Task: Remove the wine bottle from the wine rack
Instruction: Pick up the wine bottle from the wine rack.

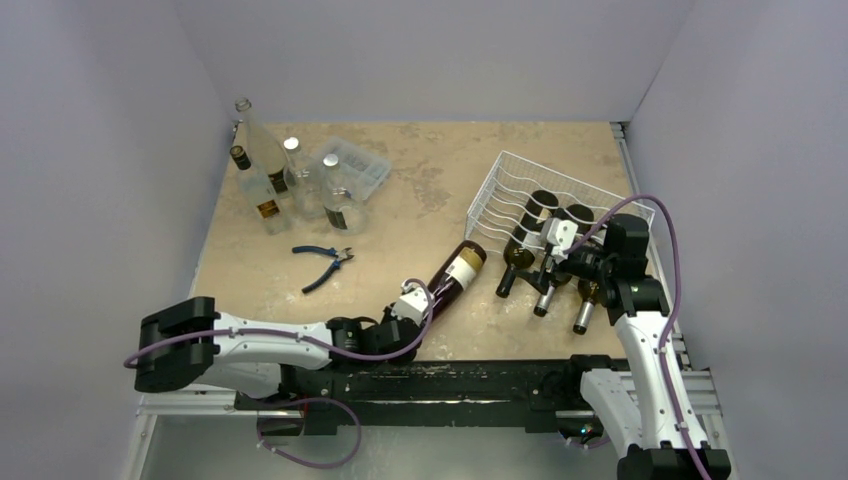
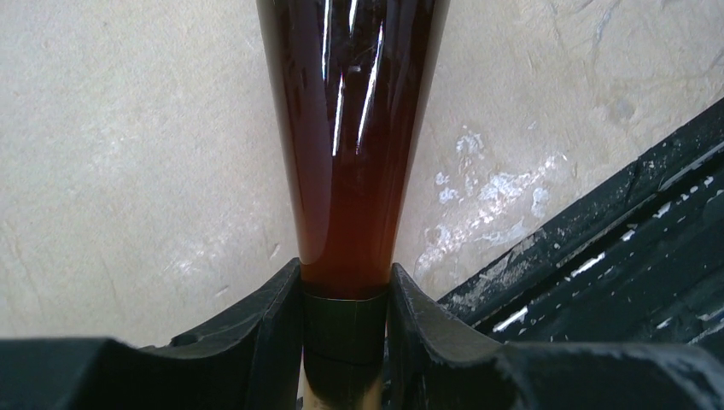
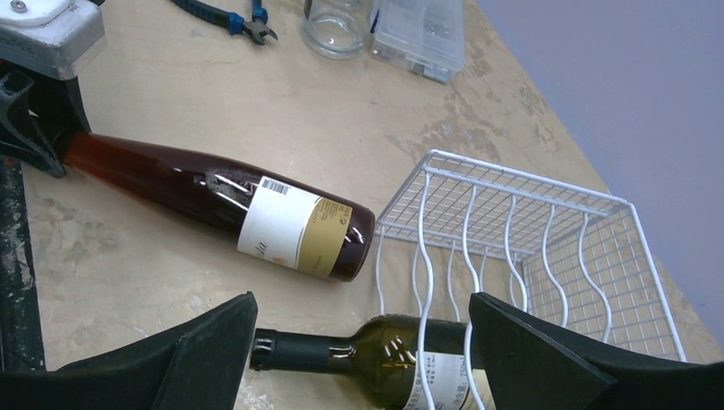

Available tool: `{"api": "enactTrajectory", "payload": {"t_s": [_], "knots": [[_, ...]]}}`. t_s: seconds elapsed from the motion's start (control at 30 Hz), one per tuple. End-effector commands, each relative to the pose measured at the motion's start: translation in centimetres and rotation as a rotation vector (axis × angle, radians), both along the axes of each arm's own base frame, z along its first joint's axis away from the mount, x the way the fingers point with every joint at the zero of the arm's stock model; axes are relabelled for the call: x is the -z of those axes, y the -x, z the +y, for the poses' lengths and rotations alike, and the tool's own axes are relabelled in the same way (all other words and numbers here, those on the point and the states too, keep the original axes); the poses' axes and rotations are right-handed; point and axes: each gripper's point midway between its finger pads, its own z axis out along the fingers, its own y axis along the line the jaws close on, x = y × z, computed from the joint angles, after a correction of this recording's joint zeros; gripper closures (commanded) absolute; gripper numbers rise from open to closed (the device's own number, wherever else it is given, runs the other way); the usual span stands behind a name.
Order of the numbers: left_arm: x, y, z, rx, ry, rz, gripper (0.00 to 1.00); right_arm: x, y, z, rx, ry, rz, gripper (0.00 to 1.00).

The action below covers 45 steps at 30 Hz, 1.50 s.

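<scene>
A brown wine bottle (image 1: pixel 455 272) with a white and gold label lies on the table, its base close to the wine rack's near left corner. My left gripper (image 1: pixel 412 300) is shut on its neck; in the left wrist view the fingers (image 2: pixel 273 342) press the dark capsule of the wine bottle (image 2: pixel 350 171) from both sides. The white wire wine rack (image 1: pixel 520 190) stands at the right, with three dark bottles (image 1: pixel 548 290) in its cradles, necks pointing toward me. My right gripper (image 3: pixel 360 307) hangs open above a green bottle (image 3: pixel 376 350) in the wine rack (image 3: pixel 529 222).
Several clear glass bottles (image 1: pixel 265 190) and a clear plastic box (image 1: pixel 360 165) stand at the back left. Blue-handled pliers (image 1: pixel 325 262) lie left of the brown bottle. A black rail (image 1: pixel 450 375) runs along the near edge. Walls close in on three sides.
</scene>
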Motion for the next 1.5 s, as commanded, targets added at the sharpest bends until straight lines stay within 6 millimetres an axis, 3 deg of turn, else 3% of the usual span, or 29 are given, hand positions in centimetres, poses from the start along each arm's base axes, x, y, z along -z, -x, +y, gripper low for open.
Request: {"api": "enactTrajectory", "payload": {"t_s": [0.0,0.3,0.57,0.77,1.0,1.47], "knots": [[-2.9,-0.4,0.3,-0.029,0.057,-0.036,1.0,-0.4,0.6,0.5,-0.05,-0.016,-0.029,0.01],[-6.4,0.5,1.6,0.039,0.086,-0.043,1.0,0.2,2.2,2.4,-0.2,-0.067,0.013,0.01],[-9.7,1.3,1.2,0.085,0.105,-0.015,1.0,3.1,3.3,6.9,-0.493,0.107,-0.023,0.01],[-12.1,1.6,0.1,0.118,0.146,-0.001,1.0,2.9,2.8,10.6,-0.611,0.165,-0.11,0.01],[-13.8,1.3,-0.7,0.127,0.168,0.012,1.0,3.9,3.7,15.0,-0.71,0.179,-0.124,0.01],[-15.7,0.8,-2.6,0.115,0.186,0.043,1.0,7.4,6.6,17.7,-0.794,0.244,-0.176,0.01]]}}
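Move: The left hand already pinches the wine bottle by its neck, with the bottle's middle about 8 cm ahead of it and 6 cm to its right, at roughly its height; pliers lie about 16 cm ahead and 22 cm to the left of that hand. From the empty right hand the wine bottle's middle is some 19 cm left, 6 cm back and 18 cm below. The nearest racked bottle lies 10 cm ahead and 2 cm right of the right hand, 15 cm below. Still pinching the wine bottle's neck, the left hand raises that end about 10 cm, drifting slightly left and back towards itself and then partly right again. The open right hand sweeps some 17 cm left from beside the rack, also back and down by 6 to 7 cm each, turning about 45 degrees counter-clockwise so that its fingers come close around the bottle's body without closing. ##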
